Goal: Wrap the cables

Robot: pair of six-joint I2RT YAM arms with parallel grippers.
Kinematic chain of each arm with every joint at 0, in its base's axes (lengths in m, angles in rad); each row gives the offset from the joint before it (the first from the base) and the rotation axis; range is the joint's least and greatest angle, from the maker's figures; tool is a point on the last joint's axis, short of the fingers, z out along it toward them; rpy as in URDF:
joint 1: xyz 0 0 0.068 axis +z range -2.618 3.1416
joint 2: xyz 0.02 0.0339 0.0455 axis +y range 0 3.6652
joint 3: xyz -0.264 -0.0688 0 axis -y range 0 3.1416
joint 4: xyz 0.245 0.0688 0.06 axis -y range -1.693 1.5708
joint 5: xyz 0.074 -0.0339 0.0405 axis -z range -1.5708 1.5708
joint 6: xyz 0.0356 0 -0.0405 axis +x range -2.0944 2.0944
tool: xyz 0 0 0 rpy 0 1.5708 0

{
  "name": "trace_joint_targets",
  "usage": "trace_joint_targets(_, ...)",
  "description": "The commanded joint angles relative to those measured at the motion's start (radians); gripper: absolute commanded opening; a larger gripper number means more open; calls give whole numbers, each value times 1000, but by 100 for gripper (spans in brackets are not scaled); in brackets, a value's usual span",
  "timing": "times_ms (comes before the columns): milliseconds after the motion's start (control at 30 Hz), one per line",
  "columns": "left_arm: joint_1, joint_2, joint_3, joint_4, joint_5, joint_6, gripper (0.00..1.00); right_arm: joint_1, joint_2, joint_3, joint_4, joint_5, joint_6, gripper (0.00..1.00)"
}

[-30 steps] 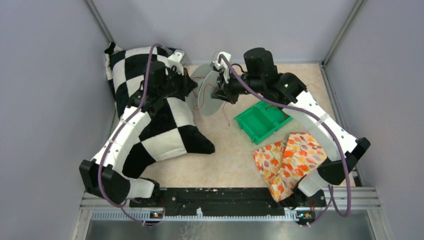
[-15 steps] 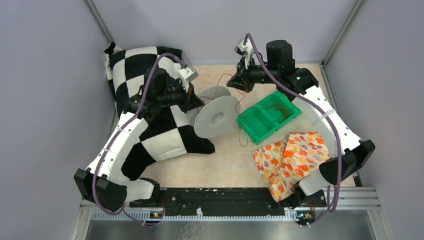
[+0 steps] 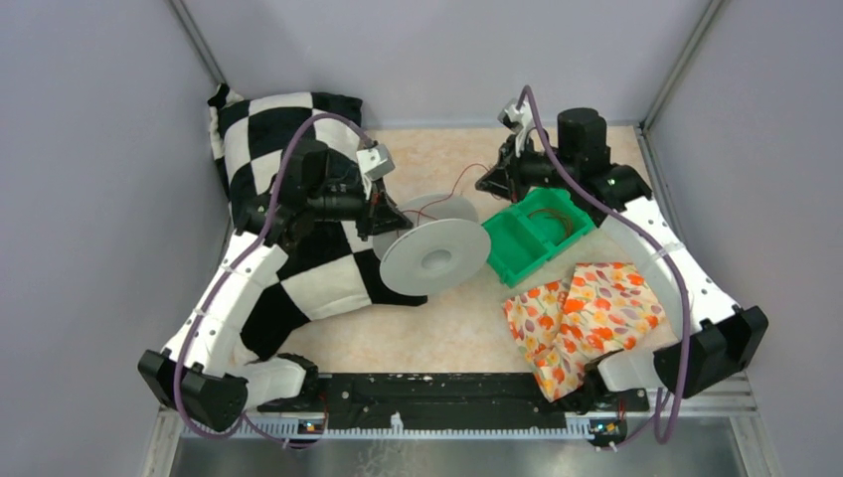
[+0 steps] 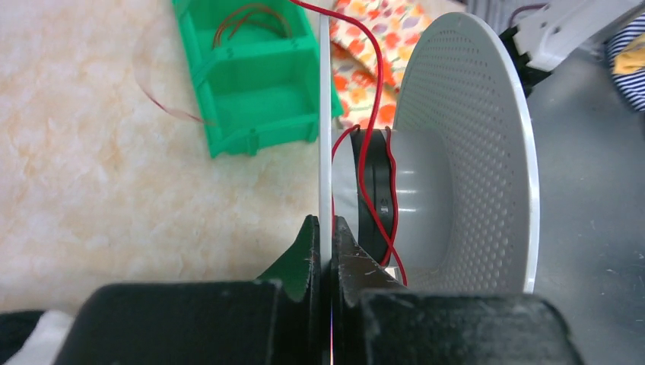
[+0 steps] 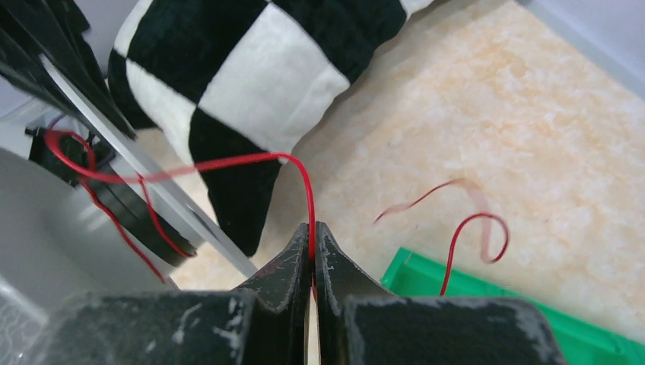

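Observation:
My left gripper [image 3: 383,212] is shut on the thin far flange of a grey-white spool [image 3: 432,258], held tilted above the table; the jaws [image 4: 325,228] pinch the flange edge. A thin red cable [image 3: 452,194] loops round the spool's hub [image 4: 378,91] and runs up to my right gripper [image 3: 494,182], which is shut on it [image 5: 312,232]. The cable arcs from the spool [image 5: 46,220] to the pinch [image 5: 228,162]. Its free end curls past the jaws [image 5: 479,228]. More reddish-brown cable loops [image 3: 549,214] lie in the green bin [image 3: 517,260].
A black-and-white checkered pillow [image 3: 298,268] lies under the left arm. A floral cloth [image 3: 577,318] lies at the near right, beside the green bin [image 4: 255,84]. Grey walls close in the table on three sides.
The left arm has carried the spool nearer and to the right, tilting it flatter. The right gripper has moved right with the red cable, drawing it out from the hub.

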Motion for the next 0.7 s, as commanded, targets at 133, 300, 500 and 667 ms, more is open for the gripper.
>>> trace_joint_targets(133,1,-106,128,266,137,-184,0,-2,-188,-244,166,-27,48,0)
trace_joint_targets(300,15,-142,111,432,68,-322,0,-2,-301,-389,299,8,120,0)
trace_joint_targets(500,30,-140,133,472,19,-373,0,-2,-351,-447,297,54,117,0)
trace_joint_targets(667,135,-175,41,637,-54,-528,0,-2,-354,-493,365,66,171,0)
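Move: To the left hand's right, about 7 cm off, 4 cm back and 5 cm lower, is the middle of the spool whose far flange the left hand already pinches. From the right hand, which holds the red cable, the spool is some 9 cm left, 12 cm back and 7 cm lower. Down on the table the green organizer's middle is about 15 cm right of that hand and 8 cm ahead. Lifting the pinched spool almost straight up by some 13 cm, the left hand also tips its fingers up about 20 degrees until they point nearly level. Meanwhile the right hand keeps its pinch on the red cable and draws it back about 5 cm, sinking some 4 cm and easing slightly right, so the spool rises past it. ##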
